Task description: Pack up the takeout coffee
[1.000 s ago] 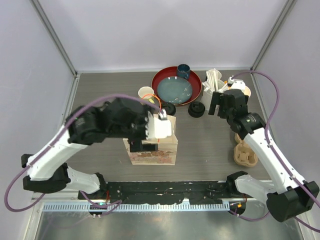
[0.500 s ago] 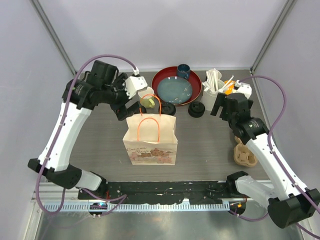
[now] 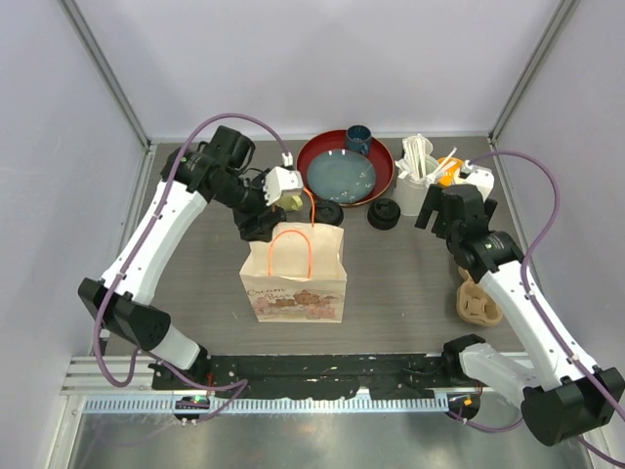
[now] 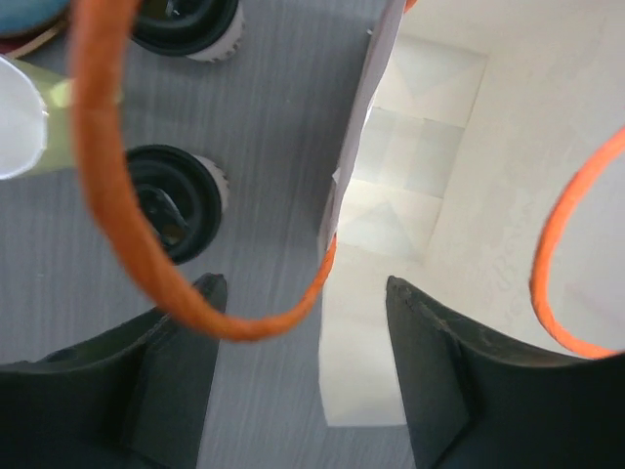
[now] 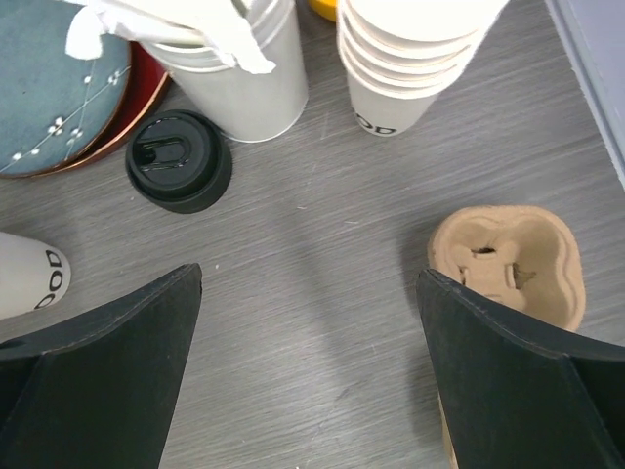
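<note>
Two takeout coffee cups with black lids stand behind the paper bag: one near the bag, the other further left. My left gripper hangs open at the bag's back rim. The rim's edge and an orange handle lie between its jaws, and the bag's pale inside shows to the right. My right gripper is open over bare table, right of both cups.
A brown cup carrier lies at the right. A red plate with a blue dish, a dark blue cup, a pale yellow mug, a white utensil pot and stacked cups stand behind.
My left arm has swung from over the bag's front to behind it and come down to the back rim, its jaws narrowing a little. The right arm has barely shifted.
</note>
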You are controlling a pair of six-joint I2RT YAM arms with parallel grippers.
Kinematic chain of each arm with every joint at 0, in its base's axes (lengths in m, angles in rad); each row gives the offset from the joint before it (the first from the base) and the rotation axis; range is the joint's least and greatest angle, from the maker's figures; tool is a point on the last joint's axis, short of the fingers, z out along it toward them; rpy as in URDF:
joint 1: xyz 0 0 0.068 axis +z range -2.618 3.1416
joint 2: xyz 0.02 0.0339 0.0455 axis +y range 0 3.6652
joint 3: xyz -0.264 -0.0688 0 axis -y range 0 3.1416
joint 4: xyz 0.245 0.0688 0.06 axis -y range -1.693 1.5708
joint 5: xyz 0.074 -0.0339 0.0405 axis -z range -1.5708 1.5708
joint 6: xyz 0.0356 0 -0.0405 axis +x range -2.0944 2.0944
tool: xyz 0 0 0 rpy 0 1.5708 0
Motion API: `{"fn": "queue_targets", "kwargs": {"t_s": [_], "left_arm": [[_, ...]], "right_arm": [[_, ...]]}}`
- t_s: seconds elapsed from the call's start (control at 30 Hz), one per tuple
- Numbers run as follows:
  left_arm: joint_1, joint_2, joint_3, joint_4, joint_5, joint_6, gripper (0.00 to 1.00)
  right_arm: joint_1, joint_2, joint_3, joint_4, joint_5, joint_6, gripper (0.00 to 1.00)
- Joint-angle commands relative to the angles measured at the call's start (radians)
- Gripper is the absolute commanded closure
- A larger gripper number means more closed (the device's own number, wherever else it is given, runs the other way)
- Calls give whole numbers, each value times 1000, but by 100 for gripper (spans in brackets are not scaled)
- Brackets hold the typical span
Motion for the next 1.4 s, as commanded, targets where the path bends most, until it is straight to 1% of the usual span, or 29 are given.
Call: {"fn": "queue_targets", "kwargs": {"t_s": [0.0, 0.03, 0.07, 0.1, 0.13, 0.17, 0.2, 0.23, 0.27, 0.37, 0.47, 0.5, 0.53, 0.6, 0.63, 0.73, 0.77, 0.8, 0.9, 1.0, 1.17, 1.27, 1.37], "left_arm": [[1, -19, -48, -136, 50, -15, 37], [0, -34, -52, -136, 55, -21, 42], [0, -46, -52, -151, 59, -27, 47], [0, -60, -58, -154, 66, -30, 62], [0, -101, -67, -154, 70, -35, 70], [0, -125, -79, -133, 73, -44, 77], [0, -146, -116, -122, 73, -64, 89], [0, -175, -134, -113, 76, -75, 95], [0, -219, -150, -105, 76, -87, 100], [0, -299, -199, -93, 47, -138, 100], [2, -341, -242, -59, -23, -236, 100], [1, -355, -263, -53, -40, -253, 100], [0, -361, -274, -41, -51, -285, 100], [0, -369, -306, -25, -68, -303, 100], [0, -370, -314, -10, -75, -313, 100], [0, -379, -329, 14, -157, -351, 100], [0, -384, -329, 27, -180, -369, 100], [0, -386, -329, 30, -218, -374, 100], [0, -401, -322, 28, -256, -395, 100], [0, -416, -328, 25, -266, -399, 100], [-1, -418, -331, 18, -296, -394, 100], [-4, -422, -322, 11, -302, -389, 100], [-18, -427, -312, 7, -310, -389, 100]], "right_arm": [[-25, -75, -21, -12, 93, 69, 5], [-29, -84, -33, -22, 103, 83, 6], [-38, -102, -39, -32, 111, 113, 10], [-43, -110, -46, -57, 119, 129, 11], [-49, -124, -62, -66, 129, 151, 14], [-58, -137, -75, -74, 146, 188, 19], [-77, -168, -87, -83, 146, 208, 21], [-89, -180, -113, -86, 148, 225, 25], [-100, -191, -122, -92, 142, 237, 25], [-167, -204, -145, -129, 145, 290, 24], [-268, -190, -159, -158, 146, 325, 24], [-282, -185, -164, -160, 125, 343, 23], [-375, -168, -173, -158, 105, 354, 22], [-443, -141, -178, -148, 35, 374, 22], [-497, -106, -182, -141, 12, 394, 21], [-566, -27, -181, -132, -76, 431, 21], [-598, 31, -178, -134, -96, 438, 21], [-608, 57, -176, -147, -107, 449, 22], [-624, 125, -178, -145, -117, 466, 22], [-628, 146, -184, -128, -134, 481, 23], [-626, 174, -202, -140, -159, 506, 28], [-628, 175, -224, -138, -179, 529, 34], [-626, 175, -250, -126, -185, 541, 46]]}}
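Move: The bag's far-left rim corner sits almost between the open left fingers, about 1 cm back, 1 cm right and 2 cm below; the near lidded cup is roughly 8 cm ahead, 3 cm right, 21 cm below that hand, and the second lidded cup 9 cm ahead, 16 cm right. The drink carrier lies some 8 cm back, 11 cm right and 20 cm below the right hand; the cup stack is 11 cm ahead, 7 cm right. The bag's far-left rim corner, by the handle's root, is pinched as the left fingers shut fully; the hand dips, then draws back about 8 cm and swings left while turning some 25 degrees counter-clockwise. Towards the drink carrier, the right hand sweeps right and back, then down about 14 cm, turning clockwise, tipping down and partly narrowing its fingers. ##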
